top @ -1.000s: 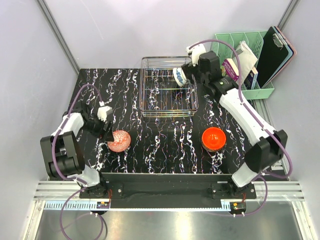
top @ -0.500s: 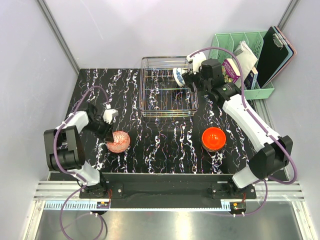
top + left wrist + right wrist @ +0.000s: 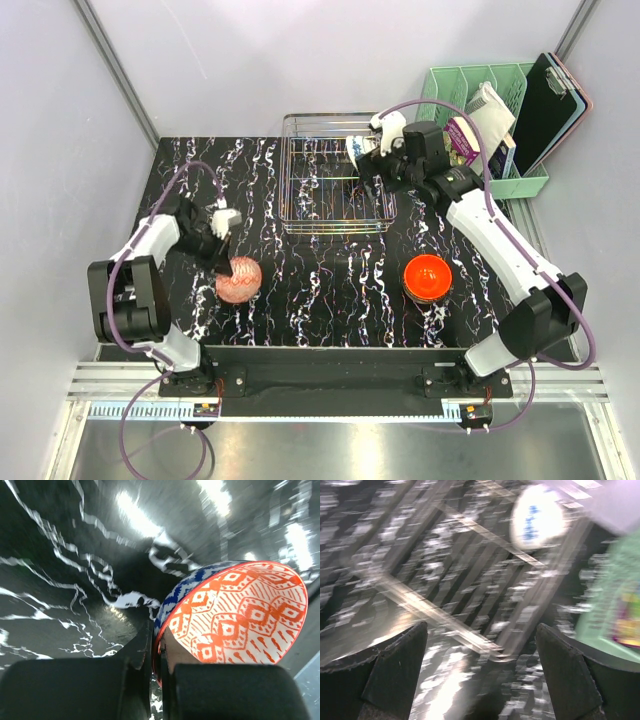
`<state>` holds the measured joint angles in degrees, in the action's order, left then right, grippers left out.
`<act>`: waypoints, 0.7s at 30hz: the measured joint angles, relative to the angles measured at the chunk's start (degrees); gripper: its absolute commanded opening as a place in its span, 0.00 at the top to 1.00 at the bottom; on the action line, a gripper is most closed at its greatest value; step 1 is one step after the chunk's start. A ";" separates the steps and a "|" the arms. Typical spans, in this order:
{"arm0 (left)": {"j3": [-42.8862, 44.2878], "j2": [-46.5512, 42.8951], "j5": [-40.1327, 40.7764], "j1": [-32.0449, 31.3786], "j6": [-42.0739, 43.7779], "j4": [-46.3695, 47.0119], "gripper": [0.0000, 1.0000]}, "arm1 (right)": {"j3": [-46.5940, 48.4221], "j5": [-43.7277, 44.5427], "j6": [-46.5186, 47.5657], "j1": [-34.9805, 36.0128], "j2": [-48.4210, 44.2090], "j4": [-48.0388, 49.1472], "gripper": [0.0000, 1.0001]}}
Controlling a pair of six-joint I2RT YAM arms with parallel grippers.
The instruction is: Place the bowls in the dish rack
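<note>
A bowl (image 3: 235,610) with an orange net pattern inside and blue outside fills the left wrist view. My left gripper (image 3: 159,670) is shut on its rim, one finger inside and one outside. In the top view this bowl (image 3: 240,282) is at the table's left front, with the left gripper (image 3: 224,250) at its far-left edge. A blue-and-white bowl (image 3: 354,148) lies in the far right corner of the dish rack (image 3: 335,230). My right gripper (image 3: 368,163) hovers open beside it, holding nothing. The blurred right wrist view shows that bowl (image 3: 537,524) beyond the rack's bars (image 3: 445,610). An orange-red bowl (image 3: 427,277) sits at right front.
A mint-green organiser (image 3: 500,120) with books and a black clipboard (image 3: 550,105) stands at the back right, just behind the right arm; its edge (image 3: 615,605) shows in the right wrist view. Grey walls enclose the black marbled table (image 3: 330,290).
My left gripper has slid right onto the patterned bowl's rim and shut on it. The right gripper, open throughout, has shifted slightly toward the front by the rack's corner.
</note>
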<state>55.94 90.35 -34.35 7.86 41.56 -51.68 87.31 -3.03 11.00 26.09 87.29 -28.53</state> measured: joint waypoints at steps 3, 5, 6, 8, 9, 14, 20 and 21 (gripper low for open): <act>4.66 -1.51 -5.03 -0.07 1.07 -3.17 1.00 | 0.37 -10.43 -4.17 -0.11 1.05 -1.40 0.00; 8.52 -2.32 -8.44 -0.61 1.70 -4.48 1.00 | 0.76 -17.97 -7.41 -0.11 2.82 -1.44 0.00; 10.64 -2.47 -10.23 -1.05 1.97 -4.92 1.00 | 0.92 -20.92 -8.74 -0.11 3.74 -1.44 0.00; 14.23 -2.47 -13.75 -2.08 2.51 -5.14 1.00 | 1.27 -28.35 -12.22 -0.11 6.43 -1.27 0.00; 15.82 -2.36 -15.56 -2.54 2.69 -5.40 1.00 | 1.31 -31.69 -13.90 -0.11 7.78 -1.20 0.00; 23.98 -0.48 -22.40 -5.60 3.04 -6.29 1.00 | 1.29 -47.21 -24.37 -0.17 14.27 2.23 0.00; 27.67 0.24 -23.76 -10.91 -0.44 -1.81 1.00 | -3.61 -61.64 -46.66 -0.17 17.16 23.80 0.00; 27.67 0.28 -23.67 -11.54 -0.92 -1.33 1.00 | -5.68 -63.34 -52.04 -0.17 17.20 30.60 0.01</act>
<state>83.61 90.63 -58.02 -3.68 40.64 -53.01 81.62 -66.37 -41.04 25.91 104.49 2.07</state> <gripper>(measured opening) 0.045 0.994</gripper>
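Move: Ahead and to the right of the left gripper, which already pinches the patterned bowl's rim just above the table, the dish rack's middle lies about 25 cm forward and 27 cm right, about level. The orange bowl stands some 50 cm right, level with it. From the empty right gripper, that patterned bowl is about 18 cm back, 32 cm left and 25 cm down; the rack's middle is 8 cm ahead, 9 cm left, 23 cm down. Raising the pinched bowl about 17 cm, the left hand carries it right and forward towards the rack's near-left side, its fingers swinging up to aim more to the right. Meanwhile the wide-open right hand sweeps about 15 cm left and back towards that bowl, dips, then rises a little, turning its fingers to point nearly level to the left. ##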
